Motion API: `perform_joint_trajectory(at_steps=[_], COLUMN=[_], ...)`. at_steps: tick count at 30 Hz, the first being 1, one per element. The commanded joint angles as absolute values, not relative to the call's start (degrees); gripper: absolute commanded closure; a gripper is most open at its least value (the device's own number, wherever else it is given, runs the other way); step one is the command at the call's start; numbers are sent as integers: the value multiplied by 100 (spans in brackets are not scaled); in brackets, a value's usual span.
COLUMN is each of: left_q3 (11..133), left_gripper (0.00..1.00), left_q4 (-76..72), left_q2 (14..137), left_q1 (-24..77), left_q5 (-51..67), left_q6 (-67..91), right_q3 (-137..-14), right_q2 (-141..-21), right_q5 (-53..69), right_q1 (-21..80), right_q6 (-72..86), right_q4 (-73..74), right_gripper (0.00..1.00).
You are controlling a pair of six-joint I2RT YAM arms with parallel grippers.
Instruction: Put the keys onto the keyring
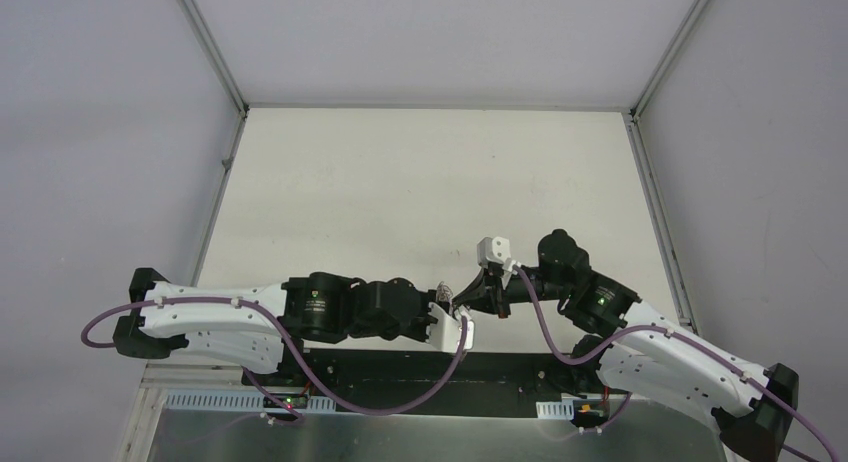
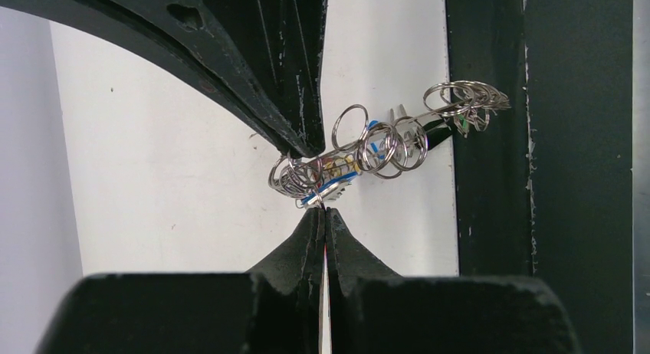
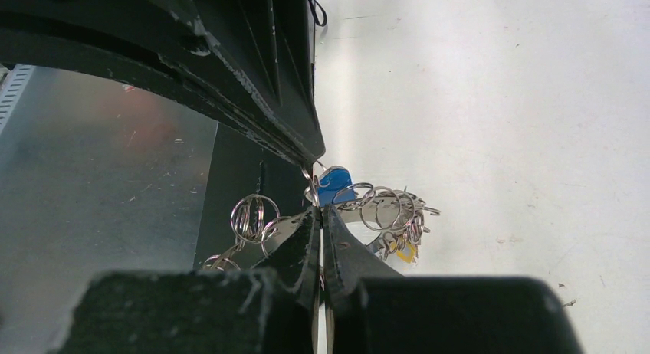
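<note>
The keyring (image 2: 387, 143), a silvery band edged with many small wire loops, hangs in the air between my two grippers near the table's front middle (image 1: 447, 290). My left gripper (image 2: 323, 210) is shut, pinching a small loop beside a blue key (image 2: 331, 190) at the keyring's lower left end. My right gripper (image 3: 319, 209) is shut on a small wire loop (image 3: 285, 227). In the right wrist view the blue key (image 3: 336, 184) sits just past my fingertips, and a yellow key (image 3: 407, 251) dangles among the loops (image 3: 387, 210). The two grippers' tips nearly touch (image 1: 462, 303).
The white table (image 1: 430, 182) stretches away behind the grippers. A black base strip (image 2: 536, 155) and a grey metal sheet (image 3: 100, 162) lie along the near edge under the wrists. Purple cables (image 1: 380, 397) loop off both arms.
</note>
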State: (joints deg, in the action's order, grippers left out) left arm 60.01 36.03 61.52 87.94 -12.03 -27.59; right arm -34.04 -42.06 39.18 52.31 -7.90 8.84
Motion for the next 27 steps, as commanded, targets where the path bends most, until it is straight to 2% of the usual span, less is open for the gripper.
perform_joint_trajectory(at_steps=[1,7,10,11,12,13,14,27], left_q3=[5954,5951,5998,6015,6019,6025,6021,5964], left_gripper=[100,100,81,61,48,18,3,1], left_q4=[3633,3656,3656,3656,3641,3647,3640,2972], left_q2=[6142,6137,6135,6123,6108,6073,6047,5634], left_q1=[8893,8929,8930,8930,8930,8930,8930,8837], left_q5=[-1351,-1448,-1613,-1706,-1759,-1806,-1842,-2112], left_q6=[-2637,-2609,-2437,-2376,-2307,-2253,-2205,-1592], right_q3=[-3472,-3471,-3471,-3469,-3464,-3456,-3460,-3340], right_q2=[-4061,-4032,-4032,-4034,-4034,-4032,-4027,-3964], right_q5=[3789,3744,3747,3744,3744,3745,3751,3667], right_q1=[5203,5203,5208,5206,5203,5204,5203,5203], right_q6=[-734,-727,-728,-727,-725,-722,-721,-721], right_q4=[343,343,335,334,326,325,318,309], right_gripper=[100,100,100,100,100,100,100,100])
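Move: The left fingers are still shut on a small ring whose middle lies about 1 cm to the right and 1 cm below; the blue key is about 1 cm right and 2 cm below. The keyring, held by the right hand, has its middle roughly 4 cm back, 2 cm right and 6 cm below the left hand. From the right hand, the small ring is about 1 cm to the left, level in height and straight across. The right hand stays almost in place with its fingers shut, keeping its pinch on the keyring's rim and rings, while the left fingers, after a short hold, spread from shut to wide open and let go of the small ring beside the right fingertips. As it opens, the left hand eases about 1 cm left and 1 cm forward, turning some 10 degrees counter-clockwise, then lifts about 2 cm up and away from the keyring. ##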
